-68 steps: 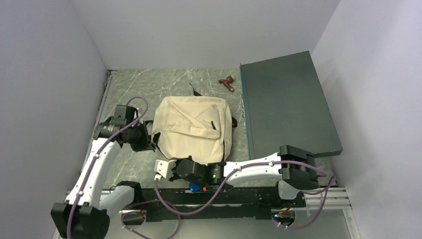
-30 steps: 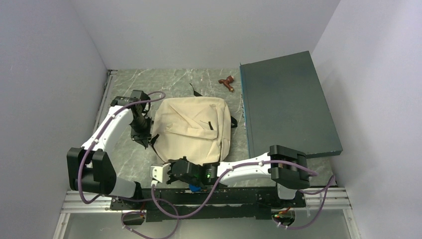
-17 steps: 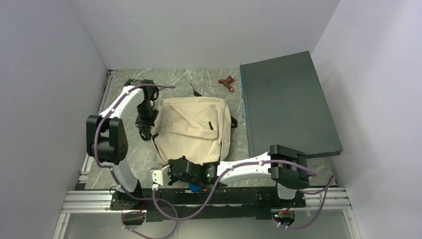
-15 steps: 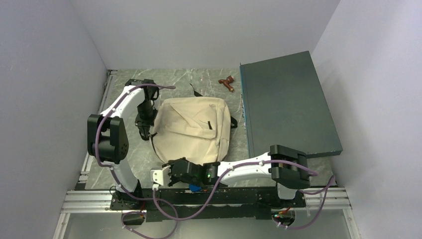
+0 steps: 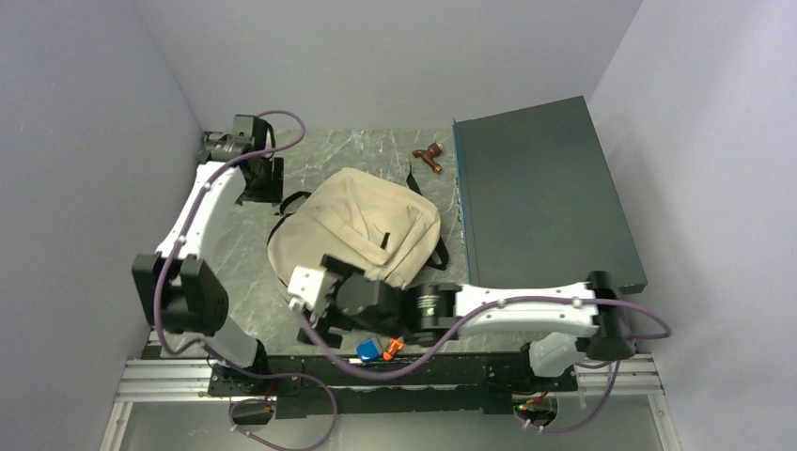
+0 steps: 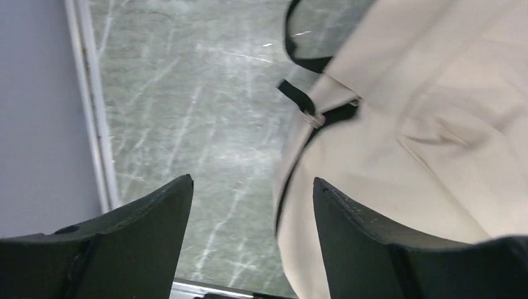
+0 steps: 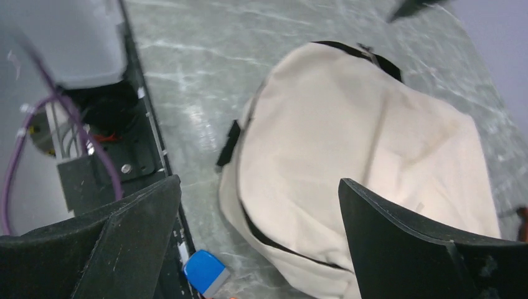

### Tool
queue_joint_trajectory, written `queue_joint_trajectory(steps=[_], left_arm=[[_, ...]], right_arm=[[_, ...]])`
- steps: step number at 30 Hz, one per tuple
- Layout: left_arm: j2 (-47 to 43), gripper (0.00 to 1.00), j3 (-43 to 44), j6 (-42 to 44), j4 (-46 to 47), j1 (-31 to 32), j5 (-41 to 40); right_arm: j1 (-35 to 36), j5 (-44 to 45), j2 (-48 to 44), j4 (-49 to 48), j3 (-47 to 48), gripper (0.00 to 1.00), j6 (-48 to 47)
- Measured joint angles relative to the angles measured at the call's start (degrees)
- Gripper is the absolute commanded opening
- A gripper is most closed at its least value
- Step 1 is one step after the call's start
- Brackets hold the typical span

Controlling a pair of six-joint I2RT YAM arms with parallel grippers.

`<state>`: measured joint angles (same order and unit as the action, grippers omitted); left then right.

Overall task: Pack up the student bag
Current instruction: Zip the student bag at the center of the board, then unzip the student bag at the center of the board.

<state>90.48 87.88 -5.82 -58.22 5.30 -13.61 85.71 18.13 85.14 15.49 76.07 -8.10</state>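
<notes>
The student bag (image 5: 362,221), a cream canvas backpack with black straps, lies slanted in the middle of the table. My left gripper (image 5: 259,184) stands open off the bag's far-left side, and nothing is between its fingers. In the left wrist view the student bag (image 6: 429,131) fills the right side, its black strap (image 6: 297,94) lying loose, and the left gripper (image 6: 252,187) hangs over bare table beside the bag's edge. My right gripper (image 5: 321,299) is open at the bag's near-left corner. In the right wrist view the right gripper (image 7: 258,187) frames the student bag (image 7: 367,156) without touching it.
A big dark teal flat box (image 5: 540,197) takes up the right side. A small brown object (image 5: 430,156) lies at the back near the box. A blue item (image 5: 369,350) and an orange bit (image 5: 393,346) sit by the front rail; the blue item (image 7: 205,271) also shows below the right fingers.
Both grippers have opened and let go of the bag. The bag has swung round and now lies slanted. The left arm has drawn back to the far-left corner, and the right arm has lifted straight up.
</notes>
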Motion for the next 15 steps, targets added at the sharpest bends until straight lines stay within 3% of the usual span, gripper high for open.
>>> queue_joint_trajectory(steps=[7,11,15], left_arm=[[-18.2,0.77,-9.9,-5.7,6.3,2.1,18.3],[-23.7,0.75,-18.3,-8.5,21.0,13.8,26.2],[-19.3,0.69,-21.9,-8.2,31.6,24.7,28.3]], right_arm=[[-9.4,5.6,-1.3,9.3,6.2,1.0,12.4],[-11.2,8.5,-0.5,13.9,6.9,1.0,18.1],[-10.5,8.2,-2.8,14.8,5.7,1.0,21.0]])
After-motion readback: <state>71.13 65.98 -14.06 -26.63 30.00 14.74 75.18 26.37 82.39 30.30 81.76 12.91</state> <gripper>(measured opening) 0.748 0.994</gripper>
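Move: The student bag's middle lies about 20 cm to the left hand's right, 4 cm back and roughly 14 cm below it; the black strap loop is some 9 cm ahead, 5 cm right and lower. From the right hand the bag's middle is about 22 cm ahead, 3 cm right and 21 cm down, while the blue block lies about 8 cm right and 2 cm back, and the orange piece 13 cm right and 2 cm back, both well below on the table. With its fingers still wide apart, the left hand first lifts and eases back, then sweeps fast to the right, about 23 cm in all, to hang above the bag's middle, turning some 35 degrees clockwise and dipping its left side. The right hand, also empty and open, travels about 8 cm forward and 6 cm right, over the bag's near part, turning clockwise and tipping its fingers a little further down before it slows, and neither touches the bag. ##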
